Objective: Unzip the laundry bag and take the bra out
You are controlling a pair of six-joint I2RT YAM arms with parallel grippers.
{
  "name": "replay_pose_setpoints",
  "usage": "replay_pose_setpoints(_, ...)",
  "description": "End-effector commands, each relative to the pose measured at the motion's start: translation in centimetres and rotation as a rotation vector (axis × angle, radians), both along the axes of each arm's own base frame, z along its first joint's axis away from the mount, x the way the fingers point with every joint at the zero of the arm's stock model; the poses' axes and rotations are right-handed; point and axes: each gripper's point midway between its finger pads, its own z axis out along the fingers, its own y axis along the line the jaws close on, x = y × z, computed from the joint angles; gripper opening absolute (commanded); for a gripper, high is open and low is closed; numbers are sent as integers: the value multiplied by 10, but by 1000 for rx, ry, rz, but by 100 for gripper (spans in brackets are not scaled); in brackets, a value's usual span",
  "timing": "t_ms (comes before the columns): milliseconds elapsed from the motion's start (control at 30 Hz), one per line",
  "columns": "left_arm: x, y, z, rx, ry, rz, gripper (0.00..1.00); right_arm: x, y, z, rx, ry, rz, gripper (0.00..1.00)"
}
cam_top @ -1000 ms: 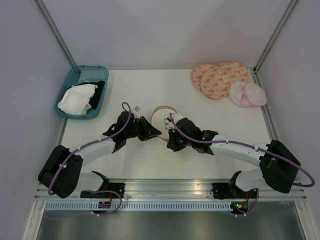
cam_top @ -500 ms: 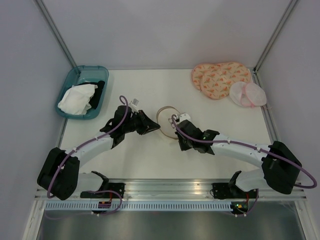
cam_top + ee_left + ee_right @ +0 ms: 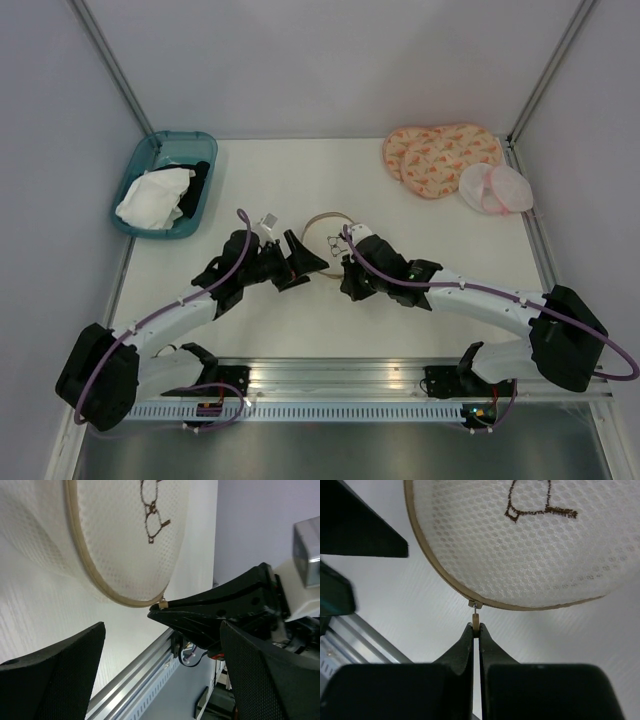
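Observation:
The laundry bag (image 3: 325, 231), a cream-white mesh pouch with a tan rim and a dark bra icon, lies mid-table. It fills the top of the right wrist view as the laundry bag (image 3: 520, 555) and the upper left of the left wrist view as the laundry bag (image 3: 125, 535). My right gripper (image 3: 476, 628) is shut on the small tan zipper pull (image 3: 476, 620) at the bag's near rim. My left gripper (image 3: 303, 258) stands wide open just left of the bag, holding nothing. In its own view the left gripper (image 3: 162, 645) faces the right gripper (image 3: 210, 610). The bra is hidden.
A teal bin (image 3: 140, 160) with a white cloth (image 3: 152, 198) and a black cloth sits at the back left. A pink-orange patterned pad (image 3: 440, 155) and a pale pink mesh pair (image 3: 495, 187) lie at the back right. A metal rail (image 3: 340, 375) runs along the near edge.
My left gripper has opened wide, let go of the bag and drawn back slightly to the left. The bag is still puffed up. The right gripper stays shut on the zipper pull.

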Motion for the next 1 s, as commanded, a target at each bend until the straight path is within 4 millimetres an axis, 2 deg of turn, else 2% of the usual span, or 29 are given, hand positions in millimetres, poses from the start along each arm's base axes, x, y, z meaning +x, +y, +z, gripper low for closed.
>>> replay_pose_setpoints(0,-4,4,-17,17,53,41,98,-3,34,42,188,-33,92,1)
replay_pose_setpoints(200,12,-2,-31,21,63,67,93,-11,44,48,236,-18,142,0)
replay_pose_setpoints(433,27,-9,-26,-21,45,107,78,-25,47,45,234,1,206,0)
replay_pose_setpoints(633,28,-9,-26,-19,39,110,47,-35,45,35,193,22,249,1)
replay_pose_setpoints(667,29,-9,-26,-18,38,110,34,-35,44,33,183,19,244,0)
replay_pose_setpoints(733,28,-9,-27,-13,43,108,20,-35,40,30,156,27,232,0)
replay_pose_setpoints(833,27,-9,-30,-1,50,97,13,-27,26,18,61,21,171,0)
replay_pose_setpoints(967,29,-10,-28,19,37,84,10,-19,-5,-2,-100,24,77,1)
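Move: The stretch of zipped bag rim I'm about to pinch lies some 5 cm below my open left fingers, about 2 cm ahead and level sideways. From there the zip slider is about 5 cm right, 2 cm back and 5 cm down, and the embroidered panel 6 cm ahead, 3 cm right, 8 cm below. From my right hand, already gripping the pull, that rim is about 5 cm ahead and 6 cm left, level in height. I lower my open left hand about 5 cm onto the bag's rim, easing it slightly forward, and shut its fingers to pinch the zip edge just beside the slider. Meanwhile my right hand keeps its grip on the zip pull, swinging some 4 cm left, back and a little up, then starts back right and down. ##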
